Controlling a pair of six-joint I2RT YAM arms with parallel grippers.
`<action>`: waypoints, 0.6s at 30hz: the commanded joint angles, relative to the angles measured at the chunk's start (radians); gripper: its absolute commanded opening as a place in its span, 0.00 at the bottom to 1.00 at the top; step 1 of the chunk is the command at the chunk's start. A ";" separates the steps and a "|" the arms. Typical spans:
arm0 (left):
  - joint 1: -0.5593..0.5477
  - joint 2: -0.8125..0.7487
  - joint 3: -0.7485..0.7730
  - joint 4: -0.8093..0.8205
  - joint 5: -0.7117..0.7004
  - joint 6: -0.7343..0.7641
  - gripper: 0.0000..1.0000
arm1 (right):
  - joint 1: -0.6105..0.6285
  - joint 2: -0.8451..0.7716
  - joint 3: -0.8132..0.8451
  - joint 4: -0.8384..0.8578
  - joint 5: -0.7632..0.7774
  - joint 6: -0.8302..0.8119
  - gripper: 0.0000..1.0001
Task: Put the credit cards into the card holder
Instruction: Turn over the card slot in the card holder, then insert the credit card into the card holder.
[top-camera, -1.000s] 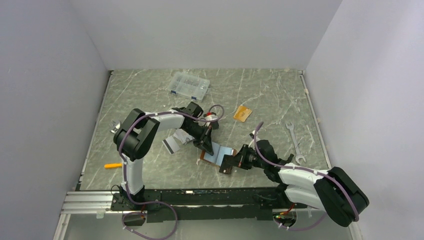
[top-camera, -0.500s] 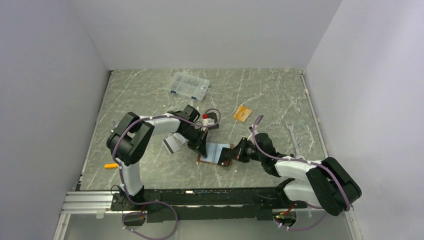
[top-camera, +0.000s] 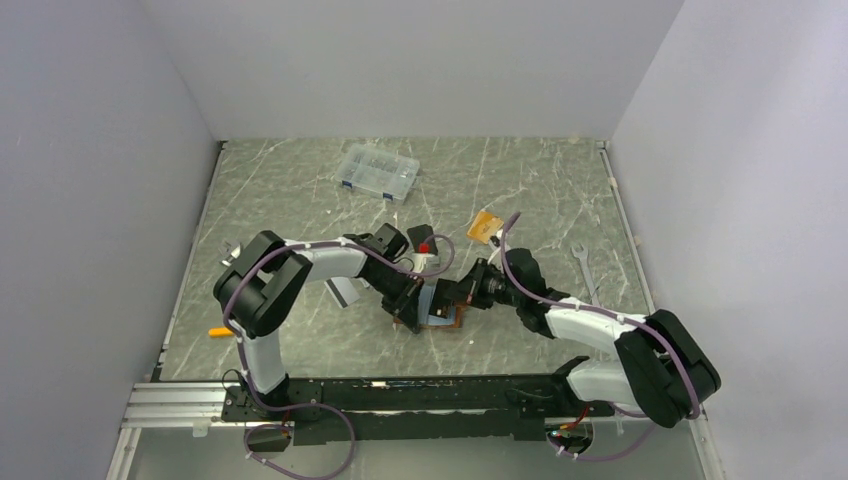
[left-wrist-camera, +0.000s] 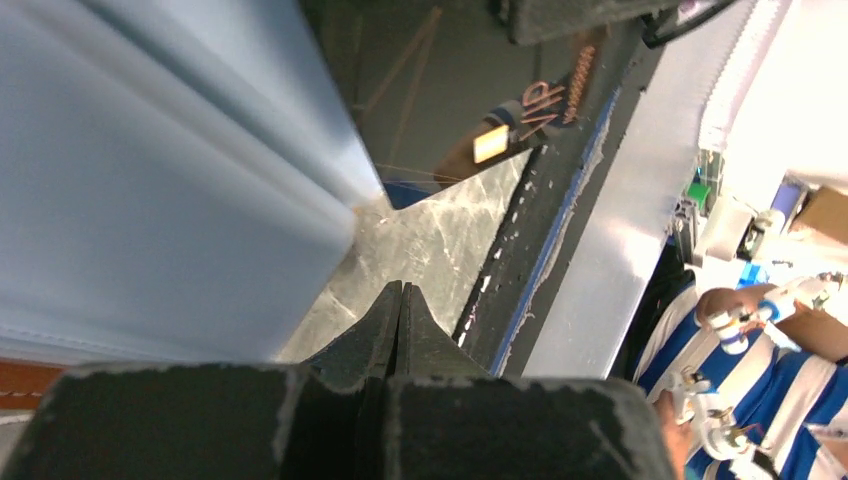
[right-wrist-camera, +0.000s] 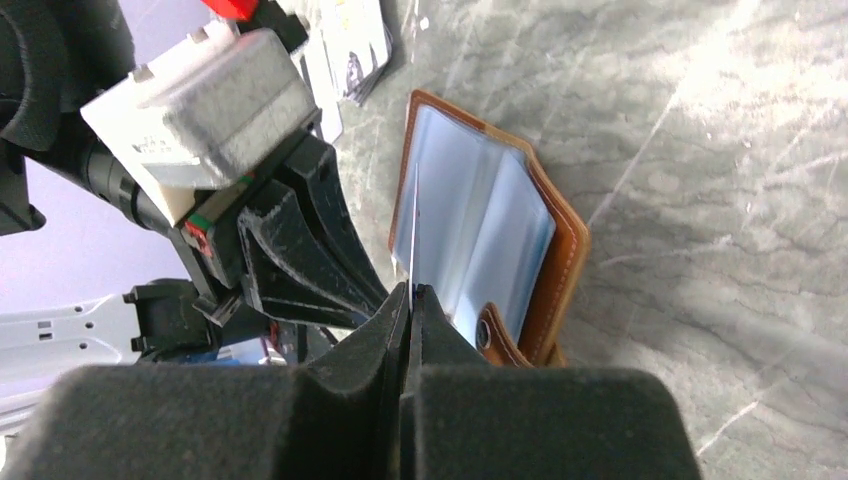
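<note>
The brown card holder (top-camera: 446, 323) lies open on the table, its silvery-blue sleeves (right-wrist-camera: 480, 230) facing up and the snap strap (right-wrist-camera: 490, 332) at the near edge. My right gripper (right-wrist-camera: 410, 290) (top-camera: 449, 297) is shut on one thin black card (right-wrist-camera: 414, 215), which stands edge-on above the holder. Close against that card from the left is my left gripper (left-wrist-camera: 400, 291) (top-camera: 410, 304), shut with nothing between its fingers (right-wrist-camera: 300, 245). Silver-grey credit cards (top-camera: 342, 292) (right-wrist-camera: 358, 45) lie left of the holder. An orange credit card (top-camera: 485, 226) lies behind it.
A clear compartment box (top-camera: 378, 172) stands at the back. A wrench (top-camera: 590, 281) lies to the right, and a small orange object (top-camera: 225, 331) rests near the left front. The table's front edge (left-wrist-camera: 560, 200) runs close past the left fingertips.
My right gripper has moved back and to the left over the holder, carrying the black card. The left gripper has shifted slightly toward the front, so the two now meet.
</note>
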 joint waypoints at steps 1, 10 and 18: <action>0.002 -0.028 0.059 -0.064 0.135 0.113 0.00 | 0.004 -0.001 0.080 -0.082 0.018 -0.070 0.00; 0.018 -0.255 0.313 -0.307 -0.009 0.370 0.70 | 0.064 0.035 0.166 -0.161 0.090 -0.098 0.00; 0.030 -0.238 0.312 -0.286 -0.243 0.626 0.84 | 0.208 0.101 0.224 -0.239 0.204 -0.103 0.00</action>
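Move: The open card holder's middle lies about 4 cm ahead of the left fingertips, 2 cm to their right and 2 cm below. The black card in the right fingers is some 5 cm ahead of the left hand, 5 cm right and 1 cm above; the fanned white cards lie about 13 cm ahead, 11 cm left. From the right hand, the holder is about 6 cm left, 2 cm back and 5 cm below; the loose black cards are roughly 13 cm ahead, 8 cm left. The left fingertips come free of the near part of the holder's blue slot leaf, and the hand rises fast, about 16 cm, and forward some 6 cm, opening wide as its wrist turns the fingers from pointing back to pointing right and down. The right hand keeps its pinch on the black card, edges about 1 cm forward and up, then carries it some 3 cm left and slightly back over the holder, sinking a little. ##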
